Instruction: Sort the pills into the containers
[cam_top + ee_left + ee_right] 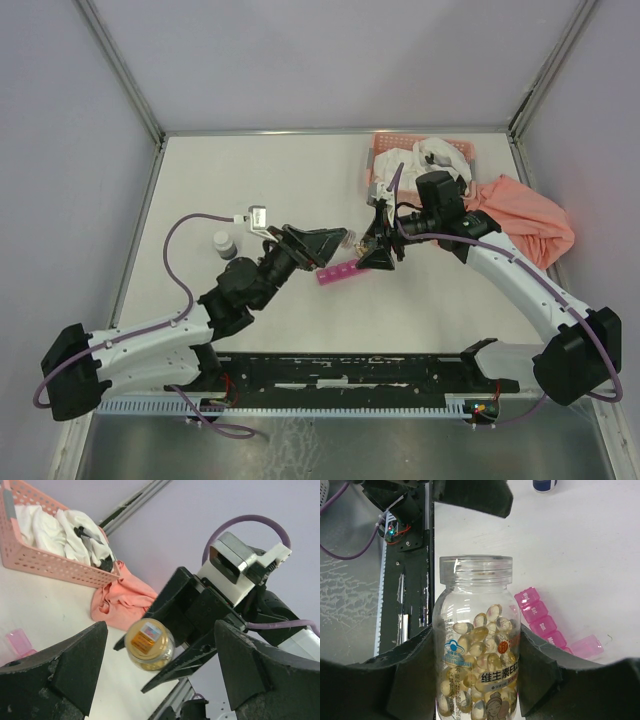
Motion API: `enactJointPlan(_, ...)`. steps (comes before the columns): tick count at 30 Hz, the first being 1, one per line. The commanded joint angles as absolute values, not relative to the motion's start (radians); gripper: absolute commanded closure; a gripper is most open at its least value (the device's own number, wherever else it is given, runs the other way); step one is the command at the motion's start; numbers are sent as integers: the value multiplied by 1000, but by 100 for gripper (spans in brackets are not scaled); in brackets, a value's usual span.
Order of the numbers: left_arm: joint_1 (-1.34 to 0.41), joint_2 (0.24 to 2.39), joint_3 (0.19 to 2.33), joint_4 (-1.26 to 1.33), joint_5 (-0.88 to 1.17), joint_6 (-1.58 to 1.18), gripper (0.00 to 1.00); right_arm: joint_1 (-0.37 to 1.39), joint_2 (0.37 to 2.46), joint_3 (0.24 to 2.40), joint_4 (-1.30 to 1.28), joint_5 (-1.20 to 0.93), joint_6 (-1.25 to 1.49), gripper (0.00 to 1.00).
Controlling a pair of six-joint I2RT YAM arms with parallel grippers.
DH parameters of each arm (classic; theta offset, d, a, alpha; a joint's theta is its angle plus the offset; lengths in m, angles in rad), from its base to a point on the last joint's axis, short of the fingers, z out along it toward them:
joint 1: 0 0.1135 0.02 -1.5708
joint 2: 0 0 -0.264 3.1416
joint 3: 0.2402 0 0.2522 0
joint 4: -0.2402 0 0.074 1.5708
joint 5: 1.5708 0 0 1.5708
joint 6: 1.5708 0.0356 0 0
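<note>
My right gripper (476,635) is shut on a clear pill bottle (476,605), its fingers (415,670) pressed on both sides. Yellow softgel pills (480,645) half fill the bottle. In the left wrist view the bottle's (149,644) gold top end faces the camera. It sits between and beyond the wide-open fingers (55,670) of my left gripper (161,630), and neither finger touches it. The containers, a magenta-pink organizer strip (540,620) (338,273), lie on the table just beneath both grippers, with one paler lid standing open. The left gripper (325,245) and right gripper (378,252) face each other at mid-table.
A salmon lattice basket (385,150) holding white cloth stands at the back right. An orange cloth (525,215) is heaped beside it. A small capped bottle (226,243) stands behind the left arm. Walls enclose the table on three sides.
</note>
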State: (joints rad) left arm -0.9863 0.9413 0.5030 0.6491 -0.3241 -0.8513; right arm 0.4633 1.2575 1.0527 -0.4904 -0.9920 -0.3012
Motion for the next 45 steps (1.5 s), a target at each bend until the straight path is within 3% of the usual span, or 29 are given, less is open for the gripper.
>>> enactJointPlan(1, -1071, 967, 603, 566, -503, -910, 8, 463, 1232, 1083, -480, -989, -329, 97)
enactJointPlan(8, -1121, 1056, 708, 400, -643, -995, 20, 462, 1228, 1085, -482, -985, -333, 96)
enactJointPlan(10, -1123, 1076, 727, 375, -653, -1010, 23, 462, 1224, 1085, -482, -983, -332, 97)
enactJointPlan(13, -1124, 1100, 747, 364, -652, -1024, 35, 462, 1223, 1085, -482, -983, -332, 96)
enactJointPlan(18, -1126, 1123, 761, 365, -619, -1044, 42, 463, 1223, 1085, -483, -982, -332, 96)
enactJointPlan(38, -1126, 1142, 765, 378, -558, -1082, 43, 463, 1227, 1083, -471, -962, -311, 96)
enactJointPlan(45, -1125, 1127, 743, 450, -516, -993, 84, 461, 1235, 1089, -461, -997, -275, 97)
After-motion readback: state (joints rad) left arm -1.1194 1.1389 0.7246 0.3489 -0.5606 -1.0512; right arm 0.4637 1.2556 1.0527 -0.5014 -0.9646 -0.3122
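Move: The lid of the pill bottle, which the right hand holds, lies about 5 cm to the left hand's right, 1 cm farther out and 3 cm lower; the bottle's body sits some 3 cm further right of the lid and 4 cm below it. The pink pill box lies about 3 cm right, 2 cm ahead and 26 cm below the left hand; the white bottle 25 cm left, 7 cm ahead, 24 cm below. From the right hand, the lid is level fore and aft, 4 cm left, 4 cm up. The left fingers come to straddle the bottle's lid and pinch it, closing from wide open to about half. To get there the left hand slides right about 4 cm and sinks 3 cm, its fingers tipping down some 15 degrees; it then all but stops before the last squeeze. The right hand keeps its grip and holds the bottle steady. ##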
